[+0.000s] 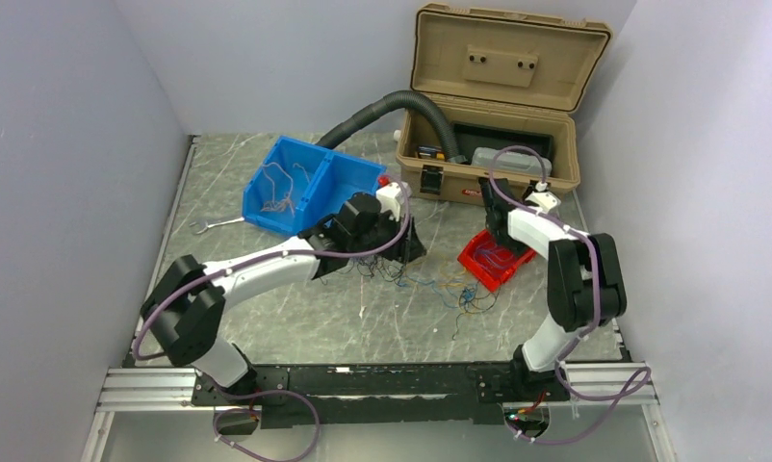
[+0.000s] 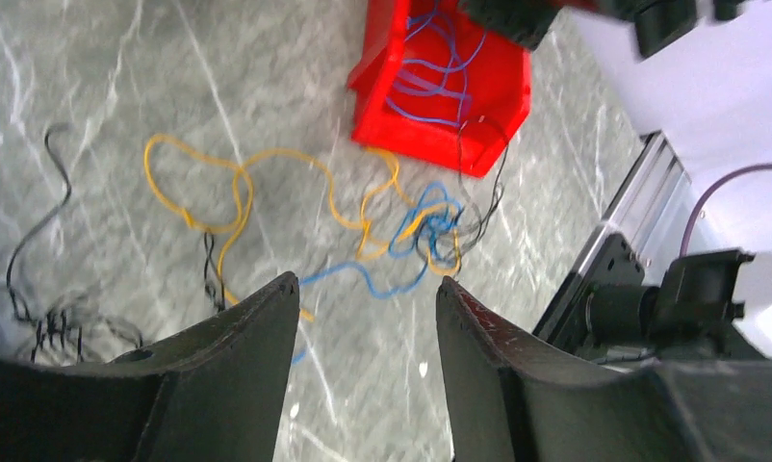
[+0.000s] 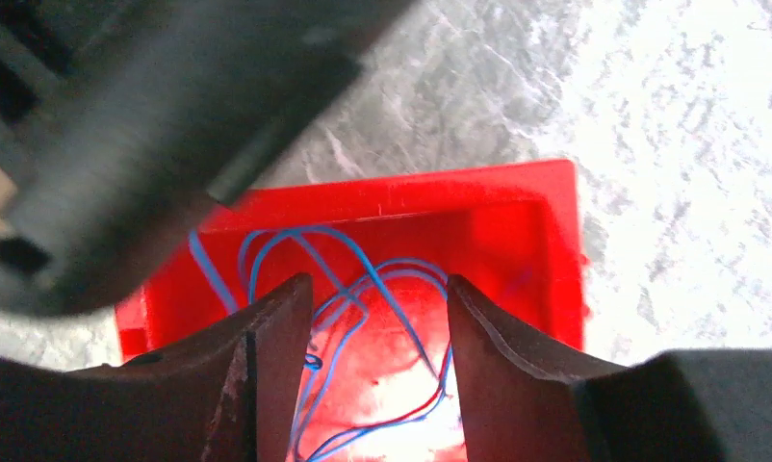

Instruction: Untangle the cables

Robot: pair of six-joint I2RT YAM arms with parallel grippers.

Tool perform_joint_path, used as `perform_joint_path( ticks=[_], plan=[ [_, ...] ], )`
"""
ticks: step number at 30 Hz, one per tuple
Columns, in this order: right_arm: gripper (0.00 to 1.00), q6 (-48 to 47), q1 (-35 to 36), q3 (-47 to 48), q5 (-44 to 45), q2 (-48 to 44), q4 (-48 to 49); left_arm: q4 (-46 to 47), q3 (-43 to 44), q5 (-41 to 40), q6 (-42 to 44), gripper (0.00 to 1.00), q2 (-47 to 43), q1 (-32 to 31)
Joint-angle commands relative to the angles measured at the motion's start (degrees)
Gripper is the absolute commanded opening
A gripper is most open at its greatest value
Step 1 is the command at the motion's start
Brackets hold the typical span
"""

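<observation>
A tangle of thin yellow, blue and black cables [image 1: 464, 294] lies on the marbled table, in the left wrist view just beyond my fingertips [image 2: 430, 221]. A long yellow loop [image 2: 238, 178] trails left, and black wires [image 2: 45, 322] lie apart at the far left. My left gripper [image 1: 408, 245] [image 2: 366, 289] hovers open above the table, nothing between its fingers. My right gripper [image 1: 498, 236] [image 3: 380, 289] stands open over the red bin [image 1: 478, 262] [image 3: 555, 221] [image 2: 498, 106]. Loose blue wires [image 3: 363, 289] lie in that bin beneath it.
A blue two-part bin [image 1: 305, 183] at the back left holds whitish wires. A tan toolbox [image 1: 498, 106] stands open at the back with a black corrugated hose [image 1: 382, 106] running into it. A wrench [image 1: 214, 224] lies left of the blue bin. A dark blurred shape [image 3: 151, 125] fills the right wrist view's upper left.
</observation>
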Motion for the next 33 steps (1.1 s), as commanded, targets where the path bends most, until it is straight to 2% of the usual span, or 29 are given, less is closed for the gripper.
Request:
perform_joint_path(
  ticks=[1, 11, 15, 18, 20, 25, 28, 31, 32, 33],
  plan=[
    [0.57, -0.6, -0.2, -2.8, -1.3, -8.6, 1.2, -2.9, -5.4, -1.5, 1.9, 0.58, -6.7, -0.1],
    [0.6, -1.1, 0.2, -0.6, -4.5, -14.5, -4.8, -10.9, -10.8, -5.1, 5.4, 0.58, -20.3, 1.3],
    [0.62, -4.4, 0.2, -1.3, -6.4, -19.1, -4.6, -14.0, -13.8, -5.7, 6.3, 0.59, -26.2, 4.5],
    [0.65, -11.8, 0.3, -4.4, -12.2, -23.5, -0.7, -15.3, -17.2, -5.8, 6.4, 0.6, -31.4, 7.8],
    [0.7, -18.3, 0.5, -7.4, -19.1, -27.5, 2.9, -15.4, -20.2, -6.9, 6.4, 0.61, -34.6, 9.2],
    [0.83, -27.6, 3.3, -14.4, -32.8, -35.6, 8.3, -10.4, -27.8, -8.3, 4.5, 0.64, -41.0, 9.3],
    [0.85, -29.6, 7.4, -15.5, -37.3, -37.5, 8.9, -4.5, -33.2, -7.7, 3.5, 0.73, -43.9, 9.3],
    [0.86, -28.9, 13.2, -15.8, -35.9, -37.1, 8.3, 1.2, -36.6, -6.4, 2.9, 0.93, -45.5, 9.3],
    [0.86, -28.2, 14.6, -16.3, -35.7, -36.5, 8.6, 2.0, -37.2, -5.9, 2.9, 0.98, -45.6, 9.2],
    [0.86, -27.5, 15.4, -17.2, -36.2, -36.1, 9.4, 2.4, -37.3, -5.6, 3.0, 0.99, -45.4, 9.2]
  ],
)
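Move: The open left gripper is bound for the black cable tangle, about 10 cm to its left, 5 cm farther out and 17 cm below; the blue bin's middle is some 24 cm left and 20 cm ahead. The right gripper, already open over the red bin (middle about 4 cm left, 3 cm back and 2 cm below), is bound for the blue-yellow tangle, some 14 cm left, 12 cm back and 4 cm down. Lift the right gripper about 8 cm clear of the red bin and the cable lying in it, then swing it left and back towards the blue-yellow tangle, turning some 50 degrees counter-clockwise and opening wider. Meanwhile carry the left gripper about 17 cm left and somewhat back, high past the black tangle, sinking and spreading its fingers wide at the end. ##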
